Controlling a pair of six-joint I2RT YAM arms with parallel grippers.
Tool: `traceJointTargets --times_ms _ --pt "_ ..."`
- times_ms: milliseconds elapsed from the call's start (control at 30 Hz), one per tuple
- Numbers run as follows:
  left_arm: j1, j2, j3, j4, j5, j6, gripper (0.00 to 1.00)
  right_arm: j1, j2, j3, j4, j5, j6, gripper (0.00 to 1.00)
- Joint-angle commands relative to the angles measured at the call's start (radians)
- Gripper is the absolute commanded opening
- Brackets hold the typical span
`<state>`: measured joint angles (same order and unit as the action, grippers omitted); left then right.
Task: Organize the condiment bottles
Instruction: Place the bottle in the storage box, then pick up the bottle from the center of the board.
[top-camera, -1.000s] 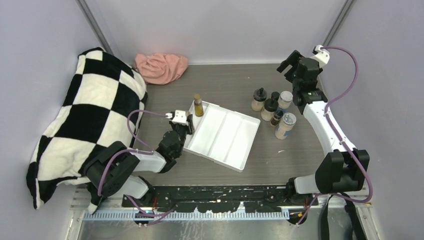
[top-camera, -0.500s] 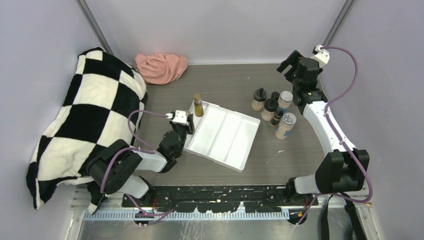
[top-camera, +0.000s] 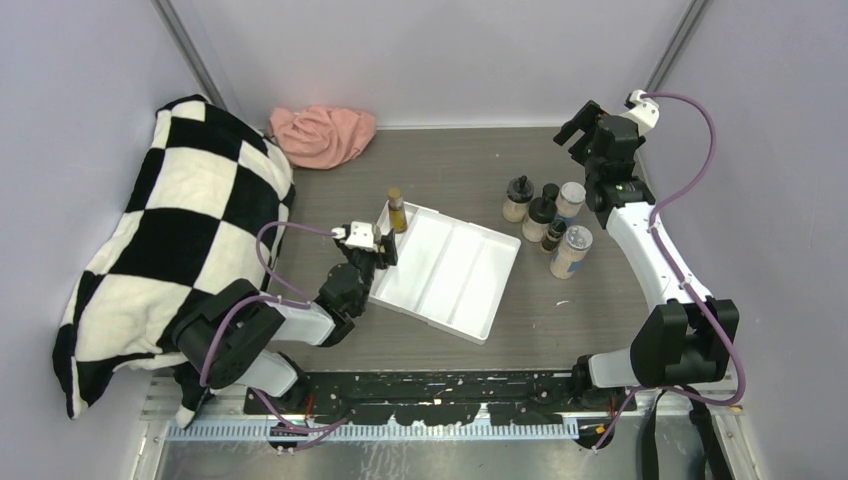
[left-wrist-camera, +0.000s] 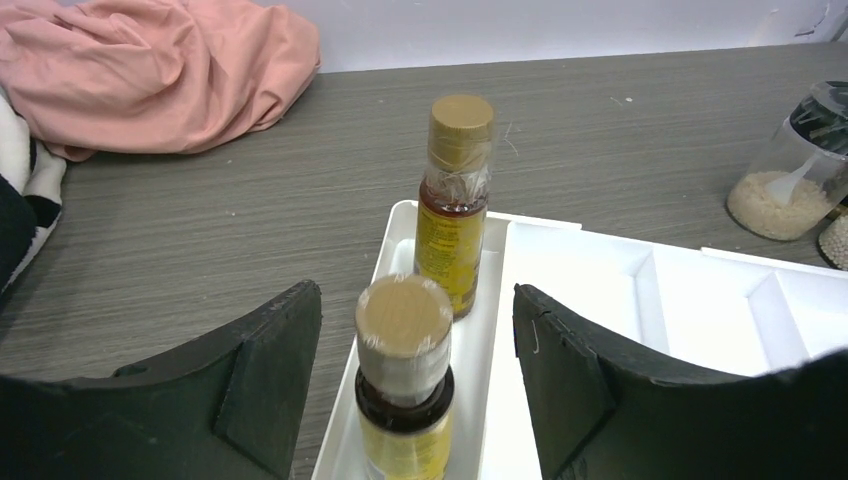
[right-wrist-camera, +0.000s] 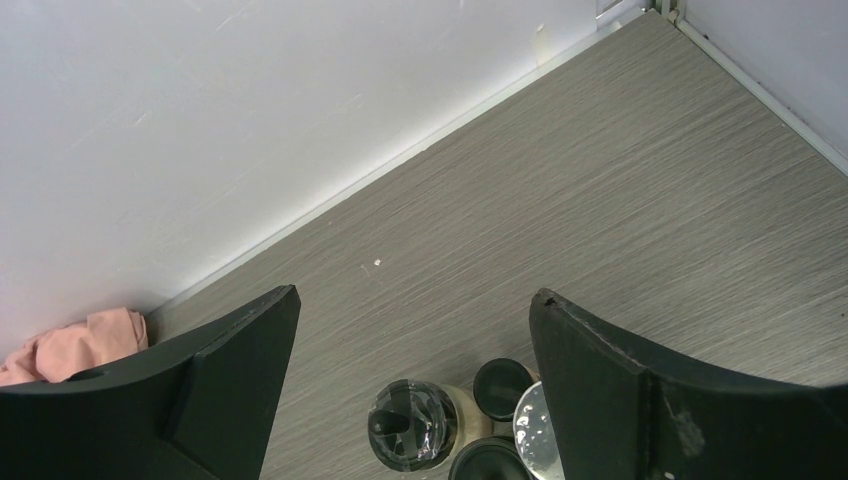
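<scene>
Two slim yellow bottles with brown caps stand in the narrow left compartment of the white tray (top-camera: 452, 288). The far bottle (top-camera: 397, 210) (left-wrist-camera: 455, 205) is free. The near bottle (left-wrist-camera: 403, 375) stands between the fingers of my left gripper (top-camera: 379, 250) (left-wrist-camera: 415, 300), which is open, with a gap on both sides. The other condiment bottles cluster right of the tray: black-lidded beige jars (top-camera: 517, 198) (top-camera: 539, 218), silver-lidded shakers (top-camera: 571, 200) (top-camera: 571, 250) and tiny dark bottles (top-camera: 551, 192) (top-camera: 554, 236). My right gripper (top-camera: 585, 125) (right-wrist-camera: 415, 300) hangs open high above them, holding nothing.
A black-and-white checkered cushion (top-camera: 170, 230) fills the left side. A pink cloth (top-camera: 322, 135) (left-wrist-camera: 150, 70) lies at the back by the wall. Walls close in the back and both sides. The tray's wider compartments (left-wrist-camera: 620, 290) hold nothing.
My left gripper's jaws have opened away from the near yellow bottle, which now stands by itself in the tray. The right arm has not moved.
</scene>
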<state>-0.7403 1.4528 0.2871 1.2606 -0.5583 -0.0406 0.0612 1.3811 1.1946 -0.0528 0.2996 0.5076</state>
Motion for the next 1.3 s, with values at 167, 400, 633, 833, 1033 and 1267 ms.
traceJointTargets --times_ms 167,400,633,833,1033,1267 --pt "-0.010 -0.074 0.008 0.032 -0.056 0.024 0.77 -0.001 -0.006 0.016 0.045 -0.003 -0.006 0.91" --pt "-0.013 -0.186 0.044 -0.068 -0.095 0.036 0.84 -0.001 0.005 0.043 0.012 -0.005 -0.017 0.91" --pt "-0.016 -0.299 0.135 -0.270 -0.109 0.028 0.87 0.000 0.007 0.065 -0.042 0.002 -0.025 0.91" --pt "-0.031 -0.390 0.337 -0.651 -0.068 -0.064 0.90 -0.001 -0.002 0.088 -0.098 0.020 -0.020 0.91" --pt "-0.034 -0.333 0.538 -0.900 0.073 -0.104 0.93 -0.001 -0.014 0.091 -0.110 0.052 -0.018 0.92" --pt "-0.034 -0.143 0.707 -0.949 0.327 -0.070 0.98 -0.002 -0.004 0.137 -0.129 0.108 -0.064 0.93"
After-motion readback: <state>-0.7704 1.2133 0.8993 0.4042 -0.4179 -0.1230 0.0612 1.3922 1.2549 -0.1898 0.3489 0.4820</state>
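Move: The left hand is already open around the neck of the oil bottle it has just stood in the storage box, whose middle is about 4 cm straight below. The likely next thing, the shaker jar, stands about 26 cm right, 11 cm ahead and 5 cm lower; the dark-capped jar is 31 cm right and 6 cm ahead, and the first oil bottle 8 cm ahead, 3 cm right. From the right hand the shaker jar is roughly 14 cm left, 3 cm back and 18 cm below. Up and clear of the bottle goes the left hand, slowly at first and then fast, some 17 cm in all. Near the top it swings right over the storage box, ending about 6 cm right of its start and still travelling, the wrist turned roughly 10 degrees clockwise. The already parted fingers spread on to nearly wide open, carrying nothing. ##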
